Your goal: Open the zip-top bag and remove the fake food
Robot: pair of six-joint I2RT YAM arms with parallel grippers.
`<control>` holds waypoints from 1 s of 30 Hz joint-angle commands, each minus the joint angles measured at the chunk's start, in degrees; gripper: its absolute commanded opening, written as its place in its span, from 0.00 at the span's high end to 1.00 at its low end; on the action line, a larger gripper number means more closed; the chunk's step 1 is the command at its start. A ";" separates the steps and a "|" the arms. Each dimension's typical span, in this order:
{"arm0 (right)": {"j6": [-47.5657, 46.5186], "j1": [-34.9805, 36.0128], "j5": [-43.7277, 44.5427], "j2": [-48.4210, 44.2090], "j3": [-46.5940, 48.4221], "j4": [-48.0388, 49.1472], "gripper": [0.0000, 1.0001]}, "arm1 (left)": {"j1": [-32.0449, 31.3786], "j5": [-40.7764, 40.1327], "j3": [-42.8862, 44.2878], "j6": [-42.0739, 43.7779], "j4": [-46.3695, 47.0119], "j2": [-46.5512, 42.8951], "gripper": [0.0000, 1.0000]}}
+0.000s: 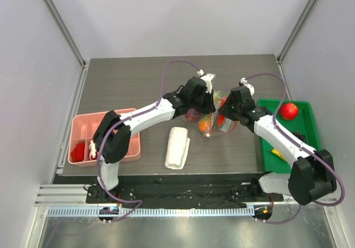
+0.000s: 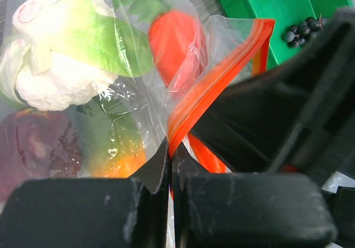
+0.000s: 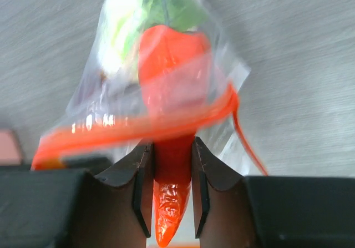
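Note:
The clear zip-top bag [image 1: 214, 118] hangs above the table's middle between both grippers, its orange-red zip strip [image 2: 222, 76] parted. My left gripper [image 2: 171, 155] is shut on one edge of that strip. My right gripper [image 3: 172, 167] is shut on an orange-red fake carrot [image 3: 171, 65]. The carrot's pointed end pokes out past the strip, between the pads. Its leafy green top is still inside the bag. More fake food shows through the plastic: a white and green cauliflower [image 2: 61, 54], a dark purple piece [image 2: 33, 148] and a yellow-orange piece [image 2: 116, 159].
A green tray [image 1: 304, 148] at the right holds a red tomato [image 1: 288, 111], dark grapes [image 1: 299, 134] and a yellow piece [image 1: 278, 154]. A pink compartment tray [image 1: 133, 148] sits at the left. A folded white cloth [image 1: 177, 147] lies near the front edge.

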 commanded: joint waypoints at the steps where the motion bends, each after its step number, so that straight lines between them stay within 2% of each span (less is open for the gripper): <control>1: 0.81 -1.30 -16.34 -5.65 3.22 -6.86 0.99 | -0.05 -1.57 1.78 1.94 0.34 -1.05 1.00; 6: -1.65 -3.85 -30.57 -10.50 0.50 -12.99 0.99 | 1.17 -2.36 5.20 1.68 -0.97 0.18 1.00; 12: -5.08 -5.17 -30.42 -17.97 1.55 -21.79 0.99 | 2.67 -3.24 7.05 1.51 -1.94 0.71 1.00; 14: -6.39 -6.22 -25.70 -18.41 4.34 -24.96 0.99 | 3.11 -3.24 7.40 1.50 -2.29 0.62 1.00; 16: -6.40 -6.66 -16.76 -19.20 6.90 -28.74 0.99 | 3.29 -3.24 7.32 1.33 -2.30 0.35 1.00; 17: -6.23 -7.01 -4.61 -19.64 9.18 -29.62 0.99 | 3.37 -3.15 7.06 1.24 -2.12 0.09 1.00; 23: -0.79 -12.46 25.78 -19.30 11.31 -30.51 0.99 | 3.29 -1.40 5.13 0.54 -0.98 -1.23 1.00; 26: 0.11 -17.73 29.78 -17.45 7.20 -25.52 0.95 | 3.29 -0.96 4.25 0.62 -0.62 -2.28 1.00; 30: 2.47 -25.29 29.44 -11.92 3.15 -19.99 0.90 | 3.20 -0.43 3.63 0.80 -0.54 -3.60 1.00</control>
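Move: The right hand already grips the red carrot, its leafy end still in the bag. The green bin's middle lies about 28 cm right and 12 cm back of it, some 12 cm below; in the bin, the red fruit is 27 cm right and 1 cm back, the yellow pear 23 cm right and 19 cm back. The bag's middle is about 8 cm left, 3 cm back. From the left hand, the carrot is some 4 cm right and 3 cm ahead, slightly below. Keep the right fingers pinched on the carrot and draw it back about 10 cm while rising, out of the bag's mouth; then swing right some 20 cm towards the green bin, climbing a little more and turning the hand clockwise. Keep the left gripper shut on the orange zip edge, easing it forward and up a few centimetres. ##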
